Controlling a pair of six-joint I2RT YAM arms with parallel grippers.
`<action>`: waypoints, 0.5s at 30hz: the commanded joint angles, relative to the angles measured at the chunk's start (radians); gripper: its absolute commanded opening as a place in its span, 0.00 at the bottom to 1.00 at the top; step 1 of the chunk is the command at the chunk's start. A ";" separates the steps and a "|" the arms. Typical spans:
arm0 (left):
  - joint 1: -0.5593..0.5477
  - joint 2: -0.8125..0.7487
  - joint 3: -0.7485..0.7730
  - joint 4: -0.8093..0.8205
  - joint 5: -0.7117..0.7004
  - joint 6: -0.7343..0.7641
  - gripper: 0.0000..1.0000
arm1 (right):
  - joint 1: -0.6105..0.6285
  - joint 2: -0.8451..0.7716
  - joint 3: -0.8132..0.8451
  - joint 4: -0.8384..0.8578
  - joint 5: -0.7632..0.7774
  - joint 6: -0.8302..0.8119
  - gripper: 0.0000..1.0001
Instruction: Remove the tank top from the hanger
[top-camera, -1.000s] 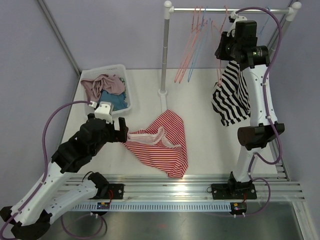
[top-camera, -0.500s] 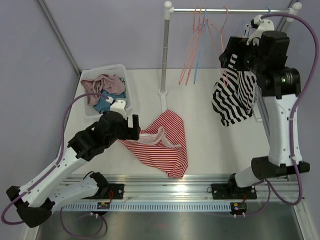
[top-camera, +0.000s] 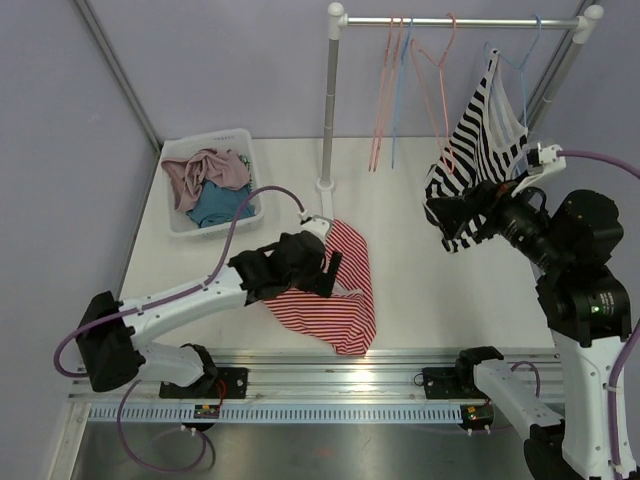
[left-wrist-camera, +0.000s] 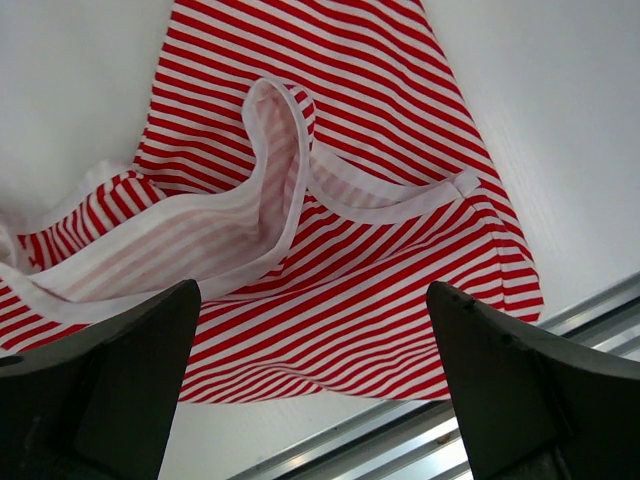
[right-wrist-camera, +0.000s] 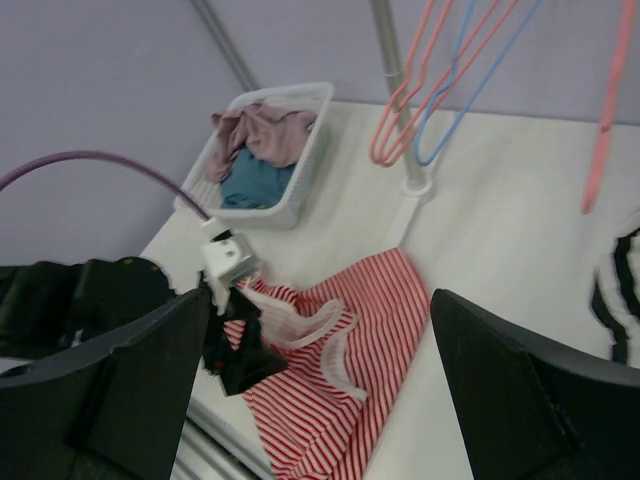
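A black-and-white striped tank top (top-camera: 472, 165) hangs from a hanger (top-camera: 512, 62) on the rail at the right; its edge shows in the right wrist view (right-wrist-camera: 622, 292). My right gripper (top-camera: 447, 212) is open, well back in front of it, holding nothing (right-wrist-camera: 320, 385). A red-and-white striped tank top (top-camera: 350, 290) lies flat on the table near the front. My left gripper (top-camera: 322, 272) hovers low over it, open and empty (left-wrist-camera: 315, 390), with the red stripes (left-wrist-camera: 340, 180) filling the view between the fingers.
A white basket (top-camera: 247, 145) of crumpled clothes stands at the back left. The rail's upright pole (top-camera: 328, 110) rises mid-table, with empty pink and blue hangers (top-camera: 392, 90) on the bar. A metal track (top-camera: 400, 365) runs along the table's front edge.
My right gripper opened, let go at the hanger and moved up and back from the rail. My left arm swung right over the red striped top.
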 joint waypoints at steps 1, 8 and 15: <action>-0.008 0.096 -0.015 0.125 0.027 -0.006 0.99 | -0.005 -0.034 -0.149 0.146 -0.252 0.101 1.00; -0.028 0.277 -0.027 0.141 -0.019 -0.044 0.99 | -0.005 -0.109 -0.185 0.137 -0.292 0.108 0.99; -0.034 0.394 -0.117 0.259 0.057 -0.055 0.67 | -0.003 -0.126 -0.200 0.158 -0.307 0.123 0.99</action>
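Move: The red-striped tank top lies spread on the table almost straight under the open left hand, its middle some 14 cm down, about 2 cm to the right and 1 cm farther out. From that hand, the rack foot stands about 25 cm ahead and roughly level sideways, and the basket some 33 cm ahead and 28 cm to the left. From the right hand, the red-striped tank top is about 22 cm to the left, level fore and aft and 44 cm below. Nearly straight down, the left hand sinks about 12 cm onto the middle of the red-striped tank top, tilting some 15 degrees so the fingers point more steeply down; its fingertips reach the cloth and only at the end begin to close, still well open. The empty right hand draws back and left about 4 cm each way, dipping slightly and turning counter-clockwise, its fingers staying open. ##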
